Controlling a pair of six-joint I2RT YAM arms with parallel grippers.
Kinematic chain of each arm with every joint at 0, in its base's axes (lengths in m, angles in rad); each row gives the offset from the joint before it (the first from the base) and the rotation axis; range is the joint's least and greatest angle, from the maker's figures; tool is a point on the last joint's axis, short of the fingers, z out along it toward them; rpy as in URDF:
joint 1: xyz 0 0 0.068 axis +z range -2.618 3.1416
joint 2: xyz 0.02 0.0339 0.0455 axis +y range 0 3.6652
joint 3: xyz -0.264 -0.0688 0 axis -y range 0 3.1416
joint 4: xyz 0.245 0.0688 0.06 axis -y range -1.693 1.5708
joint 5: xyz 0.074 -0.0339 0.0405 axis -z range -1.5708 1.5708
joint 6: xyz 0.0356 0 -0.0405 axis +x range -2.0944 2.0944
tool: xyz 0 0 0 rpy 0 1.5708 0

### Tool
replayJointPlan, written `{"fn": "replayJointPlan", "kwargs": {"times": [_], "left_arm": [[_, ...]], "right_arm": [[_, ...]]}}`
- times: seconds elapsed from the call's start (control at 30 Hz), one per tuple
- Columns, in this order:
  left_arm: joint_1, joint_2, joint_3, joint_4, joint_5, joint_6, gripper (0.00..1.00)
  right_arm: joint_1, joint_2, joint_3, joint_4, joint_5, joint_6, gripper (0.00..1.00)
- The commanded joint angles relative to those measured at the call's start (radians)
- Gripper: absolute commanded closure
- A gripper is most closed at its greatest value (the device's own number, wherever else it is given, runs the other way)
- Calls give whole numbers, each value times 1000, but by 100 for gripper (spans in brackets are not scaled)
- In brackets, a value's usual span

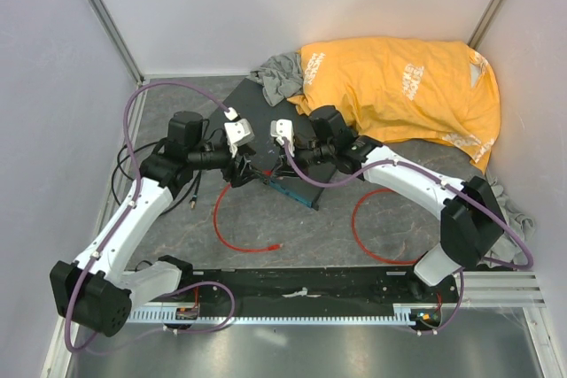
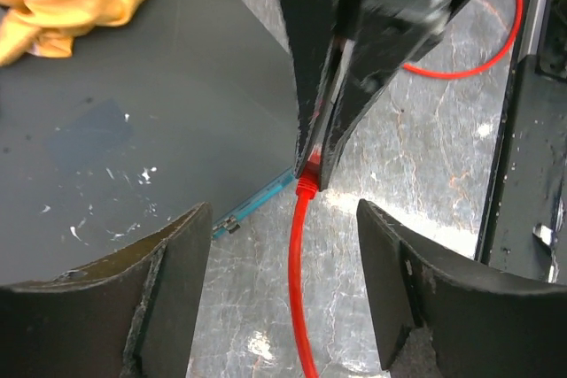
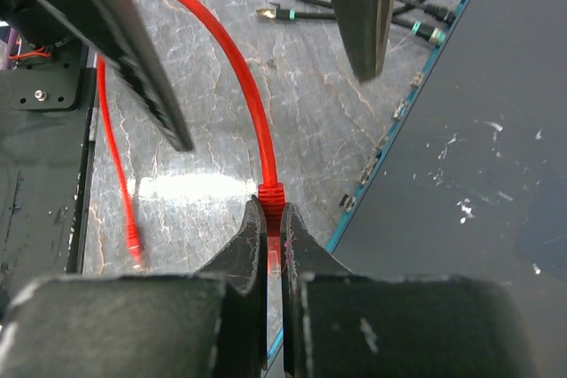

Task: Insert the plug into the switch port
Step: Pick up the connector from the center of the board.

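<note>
My right gripper (image 3: 273, 212) is shut on the plug (image 3: 273, 194); only its red boot sticks out past the fingertips. From there the red cable (image 3: 232, 59) arcs away over the table. Just to the right lies the dark grey box (image 3: 478, 148), with the switch port row (image 3: 373, 164) along its blue-green edge (image 2: 257, 205); I cannot tell which socket is meant. The plug hangs beside that edge, outside any socket. My left gripper (image 2: 282, 212) is open, one finger on either side of the cable (image 2: 298, 289), not touching it. Both grippers meet at the box's front (image 1: 255, 170).
A yellow shirt (image 1: 399, 86) and a grey cloth (image 1: 279, 75) lie over the box's far side. Black cables with a plug (image 3: 270, 13) lie to the left. The red cable's other end (image 3: 133, 238) rests near the black rail (image 1: 310, 282). White walls close in the table.
</note>
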Motion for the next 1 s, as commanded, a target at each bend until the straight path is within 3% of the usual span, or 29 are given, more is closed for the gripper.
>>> {"fn": "replayJointPlan", "kwargs": {"times": [0.0,0.13,0.33,0.43,0.47,0.63,0.73,0.77,0.8,0.9,0.97], "left_arm": [[-5,11,23,-4,27,72,29],[-5,13,0,-15,9,92,32],[-17,33,-19,-46,36,80,54],[-23,36,-26,-49,49,77,80],[-25,33,-28,-48,53,75,98],[-33,7,-55,-46,63,69,98],[-33,-24,-94,-18,23,34,98],[-33,-50,-105,6,12,25,98],[-34,-65,-118,26,-24,-9,99],[-34,-145,-190,144,-103,-82,99],[-34,-191,-267,230,-156,-145,98]], "right_arm": [[6,-51,-3,69,-44,-30,100],[9,-63,-14,80,-50,-27,100],[10,-68,-18,98,-52,-16,100],[12,-69,-28,112,-53,-8,100],[12,-68,-28,120,-53,-7,100],[17,-66,-40,155,-53,30,98],[12,-69,-58,235,-39,120,81],[9,-71,-64,278,-39,145,62],[6,-72,-78,307,-39,174,54],[-43,-77,-132,492,-64,387,34],[-107,-66,-175,743,-95,684,27]]}}
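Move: The red connector sits between the right gripper's closed tips, roughly 1 cm to the left of that hand point. From the open left gripper it lies about 4 cm to the right and 3 cm below, level fore and aft, its cable already hanging between the open fingers. The black switch's middle is some 9 cm ahead of the left hand, 5 cm right and 20 cm below; the cable's loose end lies about 22 cm back, 5 cm right and 23 cm below. Lower the left gripper about 2.5 cm, easing slightly back, and shut its fingers on the red cable just behind the connector's boot while the right gripper keeps its pinch. Then open the right fingers to let go and lift them about 1.5 cm clear, as the left hand carries on down and back, some 4 cm lower in all. ##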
